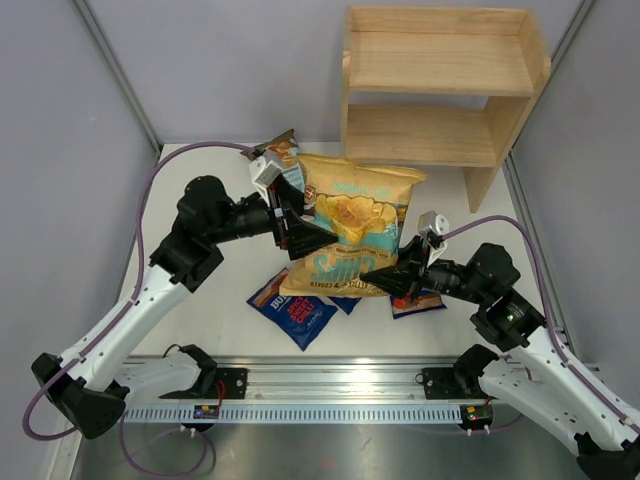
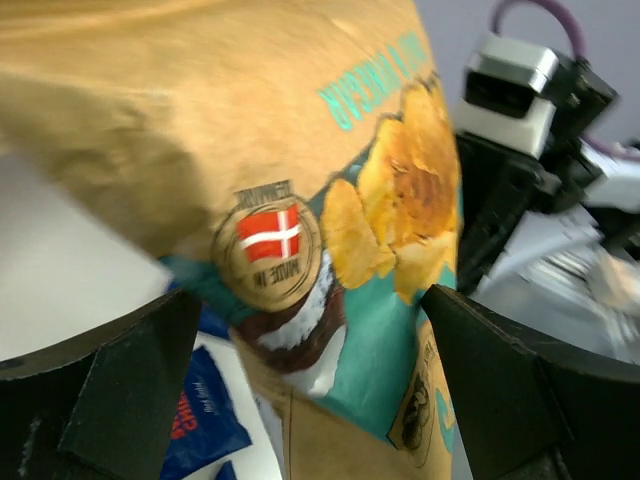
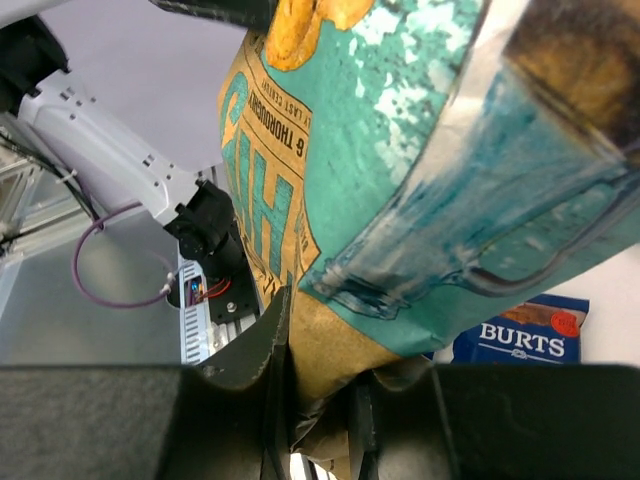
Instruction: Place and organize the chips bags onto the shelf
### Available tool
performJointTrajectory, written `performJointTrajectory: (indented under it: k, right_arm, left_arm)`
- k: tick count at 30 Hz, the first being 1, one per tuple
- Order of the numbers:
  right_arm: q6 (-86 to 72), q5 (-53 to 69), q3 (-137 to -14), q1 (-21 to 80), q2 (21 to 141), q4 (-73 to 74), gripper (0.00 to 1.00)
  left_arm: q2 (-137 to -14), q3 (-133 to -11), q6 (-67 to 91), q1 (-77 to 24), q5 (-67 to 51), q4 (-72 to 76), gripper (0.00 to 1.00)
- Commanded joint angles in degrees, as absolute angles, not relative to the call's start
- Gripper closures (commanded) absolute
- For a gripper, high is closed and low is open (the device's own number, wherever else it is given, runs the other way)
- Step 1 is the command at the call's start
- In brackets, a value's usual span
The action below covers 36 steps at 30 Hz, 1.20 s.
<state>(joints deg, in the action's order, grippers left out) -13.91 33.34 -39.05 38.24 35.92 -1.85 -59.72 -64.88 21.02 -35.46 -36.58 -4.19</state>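
A large yellow-gold chips bag (image 1: pixel 352 222) hangs tilted above the table's middle. My right gripper (image 1: pixel 393 283) is shut on its lower corner (image 3: pixel 330 370), with both fingers pinching the crinkled foil. My left gripper (image 1: pixel 302 228) is open at the bag's left edge. Its fingers (image 2: pixel 120 390) stand wide on either side of the bag (image 2: pixel 250 150) without squeezing it. Dark blue Burts bags (image 1: pixel 296 311) lie flat under the big one, and another (image 1: pixel 420 306) lies beneath my right wrist. A light blue bag (image 1: pixel 289 156) sits behind my left wrist. The wooden shelf (image 1: pixel 440 85) stands at the back right.
Grey walls close in the table on the left, back and right. The metal rail (image 1: pixel 330 385) with both arm bases runs along the near edge. The shelf's two tiers hold nothing. A Burts bag (image 3: pixel 525 338) shows on the white tabletop past the held bag.
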Motion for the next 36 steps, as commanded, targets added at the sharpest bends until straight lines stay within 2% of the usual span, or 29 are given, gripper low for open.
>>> performJointTrajectory:
  k: [1, 3, 5, 6, 9, 13, 14, 15, 16, 17, 18, 23, 30, 36]
  right_arm:
    - [-7.0, 38.5, -45.2, 38.6, 34.8, -1.2, 0.95]
    - [-5.8, 39.6, -44.7, 38.6, 33.9, -1.0, 0.94]
    - [-5.8, 39.4, -43.7, 38.6, 32.3, -1.6, 0.93]
    - [-5.8, 39.2, -43.6, 38.6, 32.3, -1.5, 0.92]
    - [-5.5, 37.3, -44.5, 38.6, 32.3, -0.4, 0.88]
    - [-6.9, 34.2, -45.2, 38.6, 32.8, -0.6, 0.74]
    - [-7.7, 31.7, -45.2, 38.6, 32.7, -0.7, 0.6]
    - [-9.6, 29.9, -45.1, 38.6, 32.6, -0.9, 0.39]
    - [-10.3, 28.4, -44.8, 38.6, 31.9, -1.0, 0.28]
    - [-10.9, 25.3, -44.0, 38.6, 31.6, -1.0, 0.08]
    - [-13.0, 23.5, -43.6, 38.6, 31.0, -1.4, 0.01]
    - [-25.7, 7.7, -38.2, 38.6, 26.6, -1.8, 0.01]
    - [-39.6, 13.6, -31.8, 38.6, 25.2, -16.1, 0.01]
    - [-48.8, 14.1, -28.9, 38.6, 29.5, -26.3, 0.01]
  left_arm:
    - [-62.4, -65.0, 22.2, -35.7, -54.1, -0.3, 0.01]
    - [-62.8, -64.7, 23.2, -35.7, -54.9, -0.3, 0.01]
    - [-62.4, -64.6, 23.1, -35.7, -54.7, -0.5, 0.09]
    - [-62.2, -64.7, 23.2, -35.7, -53.7, -0.6, 0.27]
    - [-60.4, -64.4, 23.9, -35.7, -49.9, -0.3, 0.57]
    - [-57.6, -62.6, 27.3, -35.7, -43.7, 4.6, 0.73]
    - [-57.0, -62.0, 29.2, -35.7, -41.9, 5.6, 0.74]
    - [-55.6, -61.3, 30.3, -35.7, -38.6, 8.4, 0.74]
    - [-55.0, -59.4, 31.6, -35.7, -36.8, 9.9, 0.74]
    - [-54.4, -58.5, 34.5, -35.7, -35.3, 11.8, 0.74]
    - [-53.4, -57.6, 35.9, -35.7, -32.0, 14.7, 0.74]
    - [-52.8, -53.4, 45.8, -35.7, -23.7, 23.0, 0.8]
    - [-55.7, -45.8, 60.7, -35.7, -14.6, 45.7, 0.8]
    - [-61.9, -46.8, 66.2, -37.7, -14.0, 55.4, 0.82]
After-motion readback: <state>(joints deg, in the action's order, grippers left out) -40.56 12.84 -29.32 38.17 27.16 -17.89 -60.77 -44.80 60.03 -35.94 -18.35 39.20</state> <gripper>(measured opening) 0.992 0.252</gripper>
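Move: The yellow chips bag stands upright between the hands. Its middle is about 5 cm right of the open left hand and 1 cm ahead, near its level; from the right hand, already pinching its lower right corner, roughly 5 cm ahead, 4 left and 7 above. From the left hand, the left navy bag lies level, 8 left; the middle navy bag 9 ahead, 3 right, both some 35 below. The shelf's lower board is roughly 38 ahead, 20 right and 12 lower. The yellow bag changes hands: the left draws back about 3.5 cm while closing on its left edge, then carries it some 7 cm forward and slightly up, tipping its fingers upward about 30 degrees. The right, after easing back, opens fully and slips off to its right and up, ending a little forward, fingers tilting up. ##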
